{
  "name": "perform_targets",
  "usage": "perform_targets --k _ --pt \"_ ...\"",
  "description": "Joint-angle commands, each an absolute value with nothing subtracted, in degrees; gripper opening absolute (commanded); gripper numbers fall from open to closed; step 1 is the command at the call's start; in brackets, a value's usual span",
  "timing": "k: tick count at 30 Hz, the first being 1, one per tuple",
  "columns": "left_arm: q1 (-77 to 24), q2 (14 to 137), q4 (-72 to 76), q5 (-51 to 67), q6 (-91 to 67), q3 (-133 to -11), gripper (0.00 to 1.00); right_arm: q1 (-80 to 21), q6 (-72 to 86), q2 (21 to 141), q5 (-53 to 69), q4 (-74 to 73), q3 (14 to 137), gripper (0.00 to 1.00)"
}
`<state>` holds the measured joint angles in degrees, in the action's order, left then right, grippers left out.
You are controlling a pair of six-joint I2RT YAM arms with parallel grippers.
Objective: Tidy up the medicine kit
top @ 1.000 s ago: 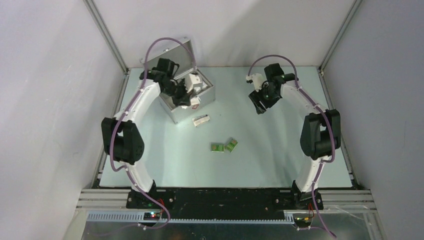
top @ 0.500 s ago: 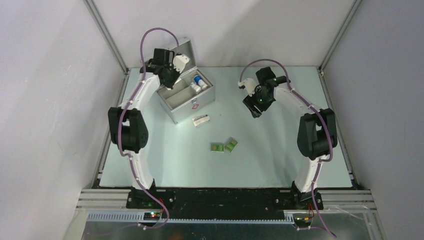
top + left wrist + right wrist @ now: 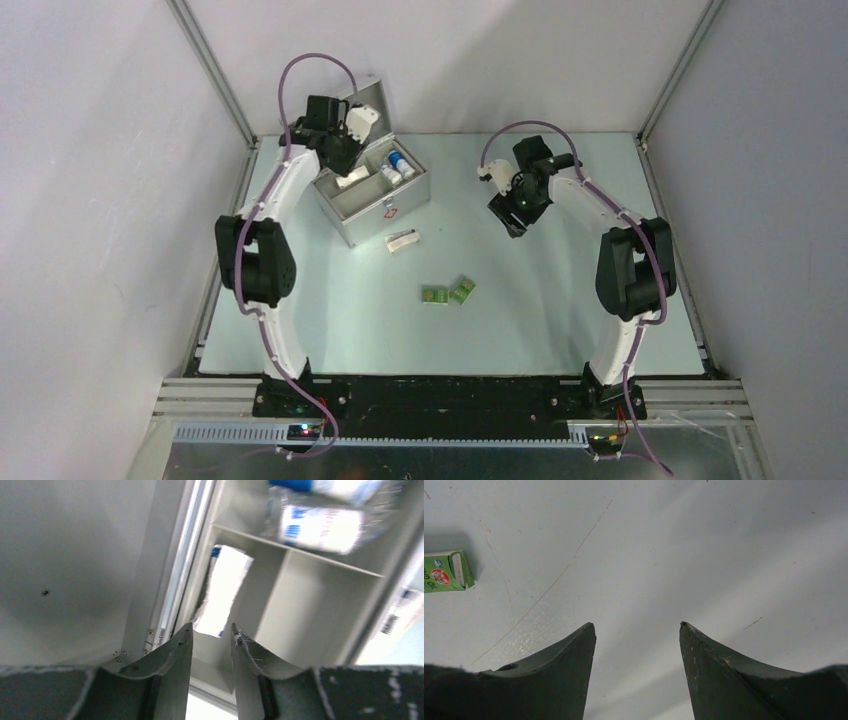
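The medicine kit [image 3: 385,210], a silver case, stands open at the back left, its lid [image 3: 366,103] upright. My left gripper [image 3: 345,152] hovers over the case's back-left compartment. In the left wrist view its jaws [image 3: 210,628] stand apart with nothing between them. Just past the tips a white box [image 3: 225,587] lies in that compartment [image 3: 310,610]. Two blue-and-white bottles [image 3: 320,525] lie in the far compartment. My right gripper [image 3: 510,213] hangs open over bare table [image 3: 639,555], holding nothing.
A white box [image 3: 402,241] lies on the table just in front of the case. Two small green boxes [image 3: 434,295] [image 3: 462,290] lie side by side near the middle; one green box [image 3: 446,572] shows at the left of the right wrist view.
My left gripper swung from the case's front to its back-left corner, then parted its jaws; a white box now lies in that compartment. The right gripper barely moved.
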<state>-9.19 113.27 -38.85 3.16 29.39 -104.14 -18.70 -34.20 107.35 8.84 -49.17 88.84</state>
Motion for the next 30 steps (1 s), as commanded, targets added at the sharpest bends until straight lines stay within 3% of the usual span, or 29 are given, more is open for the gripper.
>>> perform_targets --k 1,7,14,21,30 --pt "-10.76 104.87 -37.74 15.05 28.76 -101.69 0.40 -19.28 -34.75 105.09 8.87 -48.93 89.29 0.67" --pt "-14.69 101.35 -37.74 33.72 36.31 -91.10 0.54 -19.46 -34.20 105.18 9.68 -49.17 89.53 0.67" --pt "-19.80 107.24 -38.27 33.31 40.42 -88.89 0.57 -20.28 -32.83 107.65 11.71 -50.52 93.41 0.66" --pt "-26.39 115.32 -38.28 17.08 46.71 -92.41 0.60 -21.53 -32.10 108.69 12.75 -50.62 95.43 0.66" --pt "-27.78 119.79 -38.43 6.15 54.35 -91.70 0.76 -21.52 -32.10 107.32 13.76 -50.48 93.54 0.66"
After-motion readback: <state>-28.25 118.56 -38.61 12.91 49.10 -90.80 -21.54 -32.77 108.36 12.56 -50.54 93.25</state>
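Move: The left hand is over the open case. The white packets it goes for lie on the table some 10 cm back and 15 cm to its right, about 16 cm below. The case's middle is 1 cm back, 7 cm right and 12 cm down from it. The nearer green box is roughly 13 cm back of the packets and 7 cm right of them. From the right hand the packets are level, about 23 cm left and 9 cm down. No contact can be seen: the empty left hand heads out of the case for the white packets on the table, lifting about 3 cm as it swings right and back, then dropping steeply, ending some 16 cm right, 10 cm back and 12 cm lower. On the way it turns roughly 40 degrees clockwise, tips more downward and spreads its fingers wide. The right hand, still open and empty, eases about 3.5 cm left. ##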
